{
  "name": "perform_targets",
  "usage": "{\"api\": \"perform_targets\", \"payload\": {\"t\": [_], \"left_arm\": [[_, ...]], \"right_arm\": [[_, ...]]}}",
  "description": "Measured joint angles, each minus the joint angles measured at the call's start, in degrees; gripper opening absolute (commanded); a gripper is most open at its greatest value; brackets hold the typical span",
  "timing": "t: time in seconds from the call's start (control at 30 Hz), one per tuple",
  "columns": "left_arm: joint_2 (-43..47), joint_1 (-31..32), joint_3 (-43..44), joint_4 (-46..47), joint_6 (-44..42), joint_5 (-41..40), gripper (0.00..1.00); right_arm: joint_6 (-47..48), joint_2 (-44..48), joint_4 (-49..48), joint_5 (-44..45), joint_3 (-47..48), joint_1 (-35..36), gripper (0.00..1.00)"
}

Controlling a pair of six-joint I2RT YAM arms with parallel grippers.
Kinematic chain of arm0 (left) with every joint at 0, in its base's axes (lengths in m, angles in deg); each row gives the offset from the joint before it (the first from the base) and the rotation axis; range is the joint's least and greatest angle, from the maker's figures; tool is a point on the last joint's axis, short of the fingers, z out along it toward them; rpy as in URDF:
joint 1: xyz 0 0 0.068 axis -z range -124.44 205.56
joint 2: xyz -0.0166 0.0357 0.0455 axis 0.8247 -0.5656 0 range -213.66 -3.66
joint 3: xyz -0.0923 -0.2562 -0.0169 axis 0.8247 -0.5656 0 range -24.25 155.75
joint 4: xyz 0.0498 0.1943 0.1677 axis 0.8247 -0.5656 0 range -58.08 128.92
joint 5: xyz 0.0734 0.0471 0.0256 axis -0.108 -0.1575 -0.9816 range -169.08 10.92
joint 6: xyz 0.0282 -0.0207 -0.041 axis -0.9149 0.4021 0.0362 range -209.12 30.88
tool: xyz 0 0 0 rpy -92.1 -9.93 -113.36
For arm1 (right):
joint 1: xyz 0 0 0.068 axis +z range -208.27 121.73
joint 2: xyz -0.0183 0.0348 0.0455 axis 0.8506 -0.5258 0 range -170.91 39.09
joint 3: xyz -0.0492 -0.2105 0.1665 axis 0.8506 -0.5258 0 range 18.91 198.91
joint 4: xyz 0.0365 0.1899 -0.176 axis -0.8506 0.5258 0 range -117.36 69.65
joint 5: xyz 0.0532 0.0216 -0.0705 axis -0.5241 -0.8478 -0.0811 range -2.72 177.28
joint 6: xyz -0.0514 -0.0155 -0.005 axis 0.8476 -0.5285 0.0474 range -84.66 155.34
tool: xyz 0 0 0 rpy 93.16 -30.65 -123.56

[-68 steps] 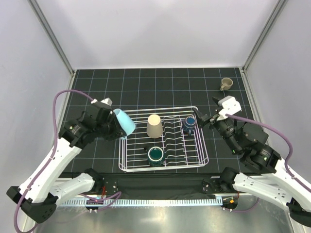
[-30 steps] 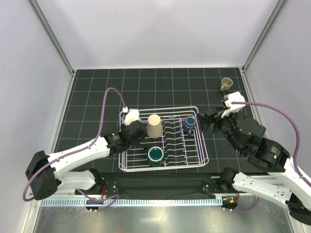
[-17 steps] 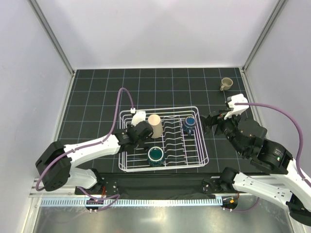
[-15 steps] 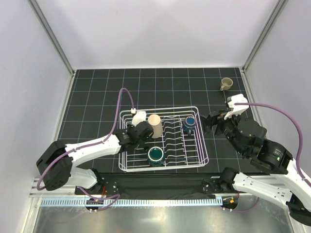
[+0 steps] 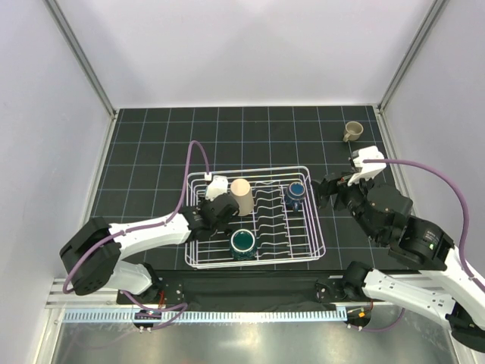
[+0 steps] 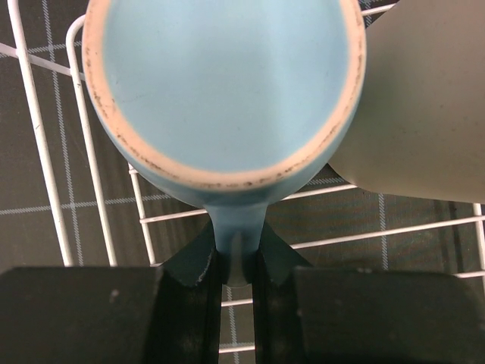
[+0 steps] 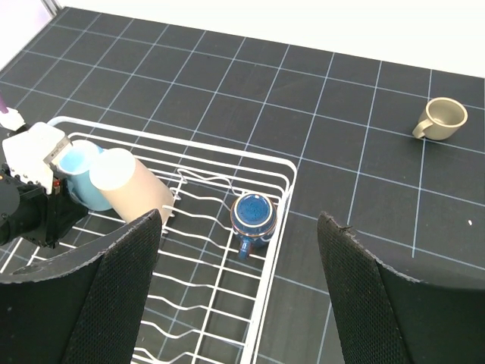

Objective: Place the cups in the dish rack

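My left gripper (image 6: 237, 265) is shut on the handle of a light blue mug (image 6: 223, 83), base up toward the wrist camera, over the far left corner of the white wire dish rack (image 5: 321, 236). The mug (image 7: 78, 173) touches a beige handleless cup (image 5: 241, 195) lying beside it. In the rack sit a dark teal-green mug (image 5: 243, 242) at the front and a dark blue mug (image 7: 254, 214) by the right wall. A small tan mug (image 5: 352, 131) stands on the mat at the far right. My right gripper (image 5: 328, 189) hangs open above the mat just right of the rack, holding nothing.
Wavy plate dividers (image 5: 270, 212) fill the rack's middle between the beige cup and the blue mug. Rack wires (image 6: 42, 152) run under the held mug. The black gridded mat (image 5: 151, 144) ends at grey walls on three sides.
The left arm has carried the light blue mug from left of the rack into its far left corner, beside the beige cup. The right arm has only shifted slightly.
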Motion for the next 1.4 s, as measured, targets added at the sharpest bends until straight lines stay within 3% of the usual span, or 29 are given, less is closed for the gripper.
{"api": "perform_targets", "payload": {"t": [0.1,0.3,0.47,0.8,0.9,1.03,1.13,1.3,1.4], "left_arm": [[0.0,0.0,-0.7,1.1,0.6,-0.4,0.01],[0.0,0.0,-1.2,1.4,3.1,-0.5,0.16],[0.2,0.0,-1.8,0.3,4.5,-0.3,0.20],[2.5,0.0,-2.0,-3.4,5.6,0.1,0.58],[3.2,0.0,-1.9,-4.7,5.8,0.4,0.66],[5.8,0.0,-1.5,-7.0,6.1,1.0,0.68],[8.8,0.0,-0.9,-8.2,6.3,1.6,0.71],[14.3,0.0,1.1,-11.4,5.9,3.1,0.82],[16.7,0.0,2.8,-13.1,5.0,4.9,0.82]], "right_arm": [[0.0,-0.7,0.0,0.0,0.0,0.0,0.83],[-0.2,-1.5,-0.2,-0.4,0.0,0.0,0.83],[-0.3,-2.6,-1.0,-1.1,-0.1,0.0,0.83],[-0.6,-6.1,-2.1,-2.9,-0.5,0.0,0.83],[-0.8,-6.9,-2.6,-3.0,-0.8,0.0,0.84],[-2.3,-9.5,-2.6,-3.5,-0.7,-1.1,0.84],[-4.4,-12.9,-1.6,-6.9,0.8,-5.9,0.84],[-9.6,-20.6,-0.8,-19.6,2.6,-25.7,0.84],[-12.1,-25.9,0.2,-24.5,4.7,-34.8,0.84]]}}
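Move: The left hand holds the light-blue cup by its handle at the rack's left side; the cup's middle is about 6 cm ahead, directly in line and 1 cm lower. The tall beige cup is 4 cm ahead and 8 cm right, the green cup 13 cm back and 8 cm right. The right hand's small beige cup lies roughly 33 cm ahead, 20 cm right and 30 cm below; at similar depth, the dark-blue cup is 5 cm ahead, 4 cm left. The left fingers, still pinching the light-blue cup's handle, sink about 1 cm with it, then open wide and let go; the hand eases back and rises clear. Meanwhile the empty, open right hand drifts left, then sweeps forward about 11 cm in all, down and back to the right towards the small beige cup, tipping down some 25 degrees and turning clockwise. ##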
